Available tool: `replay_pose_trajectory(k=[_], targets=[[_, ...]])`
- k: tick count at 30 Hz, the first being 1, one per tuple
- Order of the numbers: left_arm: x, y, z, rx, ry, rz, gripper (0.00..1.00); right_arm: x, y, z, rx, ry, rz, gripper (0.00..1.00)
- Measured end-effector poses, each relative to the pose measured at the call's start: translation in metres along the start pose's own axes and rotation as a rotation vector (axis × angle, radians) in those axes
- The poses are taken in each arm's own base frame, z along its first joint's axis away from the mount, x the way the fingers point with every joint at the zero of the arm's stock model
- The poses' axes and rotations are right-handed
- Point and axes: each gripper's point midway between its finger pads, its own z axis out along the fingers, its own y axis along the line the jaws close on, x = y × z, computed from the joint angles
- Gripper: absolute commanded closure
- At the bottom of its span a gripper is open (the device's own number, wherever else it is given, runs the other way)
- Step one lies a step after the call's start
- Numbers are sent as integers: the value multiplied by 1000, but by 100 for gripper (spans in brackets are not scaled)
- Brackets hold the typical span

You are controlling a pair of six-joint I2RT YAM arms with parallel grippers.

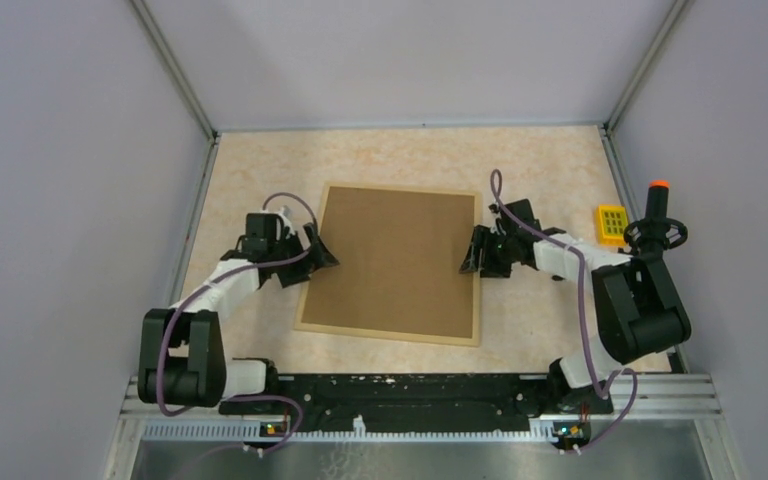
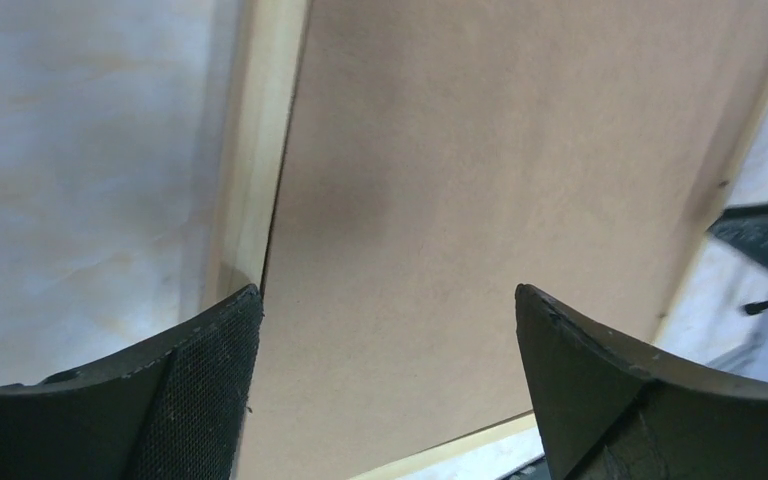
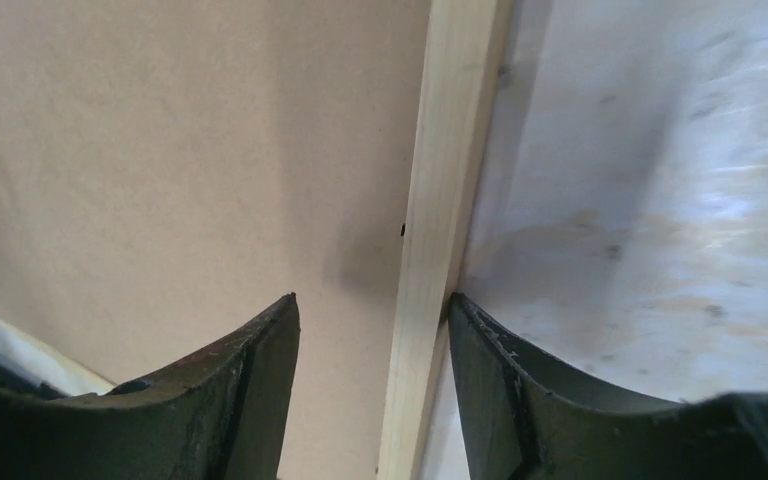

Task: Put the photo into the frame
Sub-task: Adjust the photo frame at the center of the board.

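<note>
The frame (image 1: 390, 336) of light wood lies flat in the middle of the table, and a plain brown backing board (image 1: 400, 260) fills it. The photo is hidden. My left gripper (image 1: 322, 252) is at the frame's left edge, jaws wide open. In the left wrist view it (image 2: 388, 295) hovers over the board (image 2: 480, 180), one finger beside the left rail (image 2: 255, 150). My right gripper (image 1: 468, 257) is at the frame's right edge. In the right wrist view it (image 3: 372, 296) stands open astride the right rail (image 3: 445, 180), the outer finger against the rail and the inner one above the board (image 3: 190, 150).
A small yellow block (image 1: 612, 223) and a black stand with an orange tip (image 1: 657, 215) sit on the marbled table (image 1: 260, 170) at the right. Grey enclosure walls close in the left, back and right sides. The right arm's fingers (image 2: 765, 240) show at the far side in the left wrist view.
</note>
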Motion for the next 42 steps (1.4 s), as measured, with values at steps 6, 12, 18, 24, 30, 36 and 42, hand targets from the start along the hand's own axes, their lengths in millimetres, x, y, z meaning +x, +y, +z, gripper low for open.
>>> replay_pose_trajectory(k=[6,12,18,24,30,36,42], targets=[[33,-43,18,40,38,175,1,-30,-39,-10,158,-95,10,43],[50,-65,3,22,123,232,3,-34,-57,-16,216,-95,-14,43],[35,-85,-18,51,70,259,9,-34,-56,-16,211,-91,-29,43],[57,-69,-16,-10,131,222,9,-33,-56,-16,207,-89,-34,43],[81,-55,-17,-81,180,190,9,-33,-56,-16,206,-88,-35,43],[100,-44,-15,-112,224,164,7,-33,-55,-16,204,-86,-35,43],[109,-39,-9,-134,264,154,7,-33,-51,-14,178,-78,-35,44]])
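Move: The photo frame's left rail runs about 3 cm to the left of the left gripper, level with it and 2 cm below; the frame's near left corner is roughly 6 cm left and 15 cm back. The right gripper already straddles the right rail, which is about 1 cm to its right and level with it; the frame's near right corner is some 18 cm back and 2 cm right of that hand. Bring the left gripper about 7 cm right and 3 cm back, its outer finger pushing the left rail, while the right gripper, still open astride the right rail, goes some 6 cm right and 3 cm forward with it. Then raise the left about 5 cm with fingers wide, and come back and down beside the left rail towards the near left corner; hold the right almost still. ##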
